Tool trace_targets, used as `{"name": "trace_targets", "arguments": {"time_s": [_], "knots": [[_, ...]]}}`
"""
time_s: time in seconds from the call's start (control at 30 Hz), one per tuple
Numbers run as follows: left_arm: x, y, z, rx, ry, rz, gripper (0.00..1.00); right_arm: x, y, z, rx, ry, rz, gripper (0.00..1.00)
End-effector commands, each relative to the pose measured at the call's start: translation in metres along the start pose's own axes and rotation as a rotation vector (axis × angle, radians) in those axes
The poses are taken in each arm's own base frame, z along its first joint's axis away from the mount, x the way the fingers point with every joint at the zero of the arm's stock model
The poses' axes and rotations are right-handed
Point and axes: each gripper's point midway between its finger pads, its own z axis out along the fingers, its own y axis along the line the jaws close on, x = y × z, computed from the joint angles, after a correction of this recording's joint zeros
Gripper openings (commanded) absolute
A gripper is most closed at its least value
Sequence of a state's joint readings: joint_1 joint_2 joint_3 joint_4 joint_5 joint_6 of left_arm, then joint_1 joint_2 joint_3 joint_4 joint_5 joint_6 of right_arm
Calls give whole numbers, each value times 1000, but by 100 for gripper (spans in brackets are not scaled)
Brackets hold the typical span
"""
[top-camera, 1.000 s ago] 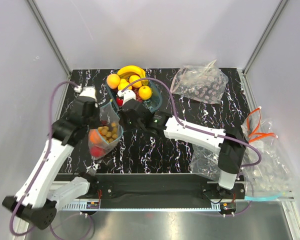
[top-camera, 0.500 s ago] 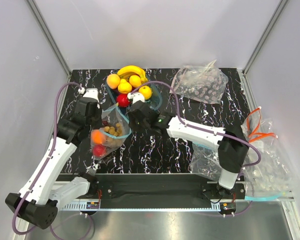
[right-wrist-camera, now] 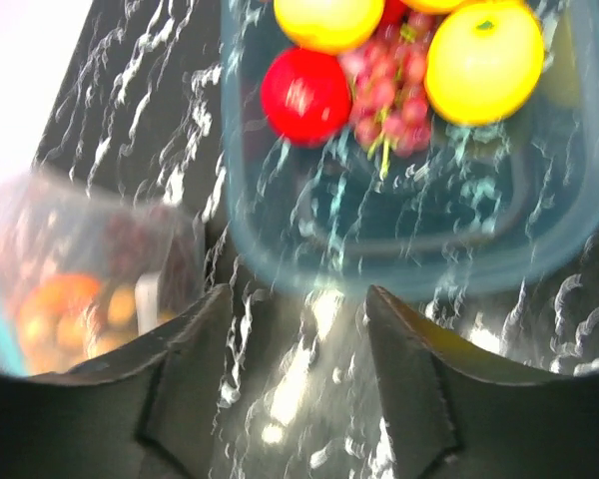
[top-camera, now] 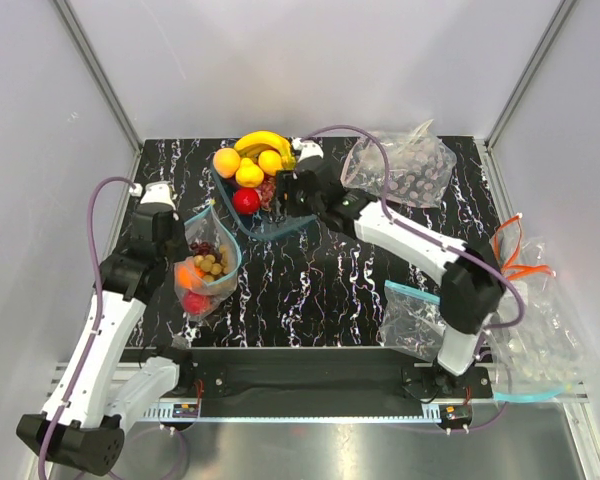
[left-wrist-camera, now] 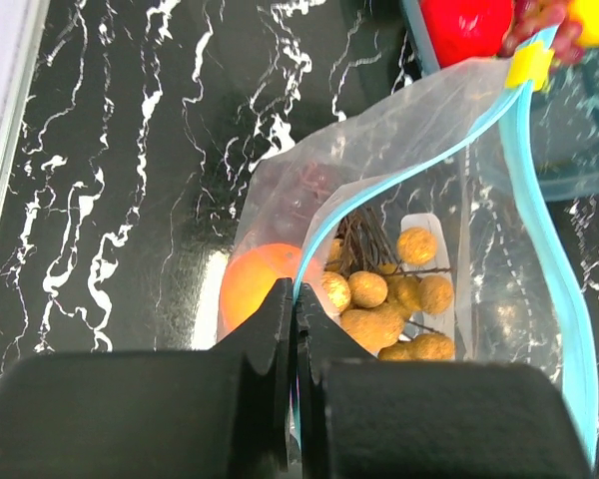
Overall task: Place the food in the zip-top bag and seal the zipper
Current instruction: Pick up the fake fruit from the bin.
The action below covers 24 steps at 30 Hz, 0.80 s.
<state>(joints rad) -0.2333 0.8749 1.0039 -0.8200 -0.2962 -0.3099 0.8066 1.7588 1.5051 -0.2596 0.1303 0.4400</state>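
Observation:
The zip-top bag (top-camera: 206, 278) lies left of the bowl, and my left gripper (top-camera: 179, 243) holds it up by its mouth. The left wrist view shows that gripper (left-wrist-camera: 298, 304) shut on the teal zipper (left-wrist-camera: 539, 210). Inside the bag are an orange (left-wrist-camera: 252, 291), a tan nut cluster (left-wrist-camera: 389, 304), dark grapes (top-camera: 202, 247) and a red apple (top-camera: 194, 301). My right gripper (top-camera: 280, 203) hangs open and empty over the bowl's near rim (right-wrist-camera: 299, 299). In the bowl (right-wrist-camera: 579, 210) remain a red apple (right-wrist-camera: 304, 95), grapes (right-wrist-camera: 391, 90), yellow fruits (right-wrist-camera: 484, 60), a banana (top-camera: 262, 141) and an orange (top-camera: 226, 162).
A wrinkled clear bag with a blue strip (top-camera: 418, 322) lies near the right arm's base. Another filled clear bag (top-camera: 400, 166) sits at the back right. More bags (top-camera: 536, 345) and orange straps (top-camera: 520, 262) lie off the table's right edge.
My right gripper has opened and drawn back from the bag's mouth to the bowl. The left arm has pulled the bag a little to the left and nearer.

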Motion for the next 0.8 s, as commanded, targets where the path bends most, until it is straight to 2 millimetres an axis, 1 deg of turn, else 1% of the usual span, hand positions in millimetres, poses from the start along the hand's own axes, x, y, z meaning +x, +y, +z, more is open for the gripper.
{"name": "trace_targets", "arguments": {"time_s": [0.0,0.03,0.07,0.1,0.13,0.17,0.2,0.23,0.27,0.3,0.33,0.37,0.4,0.43,0.47,0.5,0.53,0.57,0.6,0.67,0.7,0.77], "knots": [[-20,-3,-6,31,-95,-52,0,-14,-2,35,-23,1,15,74],[-20,-3,-6,34,-98,-56,0,-23,1,40,-35,-12,34,77],[-22,-3,-7,37,-105,-60,0,-24,-1,47,-33,-11,47,80],[-21,-3,-7,40,-105,-60,0,-14,-10,65,-10,15,65,89],[-21,-5,-6,48,-104,-60,0,-24,-7,70,-11,-7,103,93],[-21,-5,-7,50,-109,-61,0,-23,-9,78,2,-5,131,95],[-22,-5,-7,52,-110,-60,0,-13,-16,93,27,13,159,98],[-21,-4,-6,50,-107,-60,0,-22,-16,99,42,-15,231,100],[-22,-4,-6,48,-111,-62,0,-24,-15,106,36,-26,267,100],[-21,-4,-6,48,-111,-62,0,-15,-16,120,37,-17,295,100],[-22,-4,-6,48,-110,-63,0,-21,-10,124,18,-31,353,100],[-21,-4,-6,48,-109,-62,0,-23,-8,131,7,-44,385,100],[-22,-4,-6,49,-111,-64,0,-11,-10,144,18,-23,434,100],[-21,-4,-6,48,-110,-64,0,-22,-5,148,8,-42,459,100],[-20,-3,-6,48,-107,-63,0,-17,-5,153,22,-30,484,100],[-20,-4,-5,49,-105,-61,0,-4,-14,167,65,-9,542,100],[-20,-3,-6,50,-108,-62,0,-15,-11,170,68,-34,574,100],[-21,-4,-7,56,-113,-63,0,-8,-15,175,95,-19,603,100],[-22,-5,-7,61,-114,-63,0,3,-21,185,115,-5,625,100],[-22,-5,-9,65,-120,-65,0,6,-18,192,101,-7,675,100],[-22,-5,-9,66,-124,-67,0,13,-22,198,115,-9,718,100],[-23,-5,-10,70,-126,-68,0,18,-25,202,124,-8,753,100]]}}
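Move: The red apple in the bin, next for the empty right hand, lies about 14 cm ahead of it, 11 cm to its left and 15 cm below. The red grapes sit some 5 cm right of the apple and 3 cm farther out. The nearer lemon is about 6 cm beyond the apple, and the yellow apple about 11 cm right of it and 4 cm farther out. From the left hand the red apple is roughly 22 cm ahead, 11 cm right and 16 cm below. Still pinching the bag's rim, the left hand holds nearly in place, only about 1 cm higher. The right hand, touching nothing that can be seen, sets off forward and then slants down and left into the bin towards the red apple, some 13 cm forward, 13 cm down and 8 cm left. It rolls about 35 degrees, left side rising, as its half-open fingers spread wide. ##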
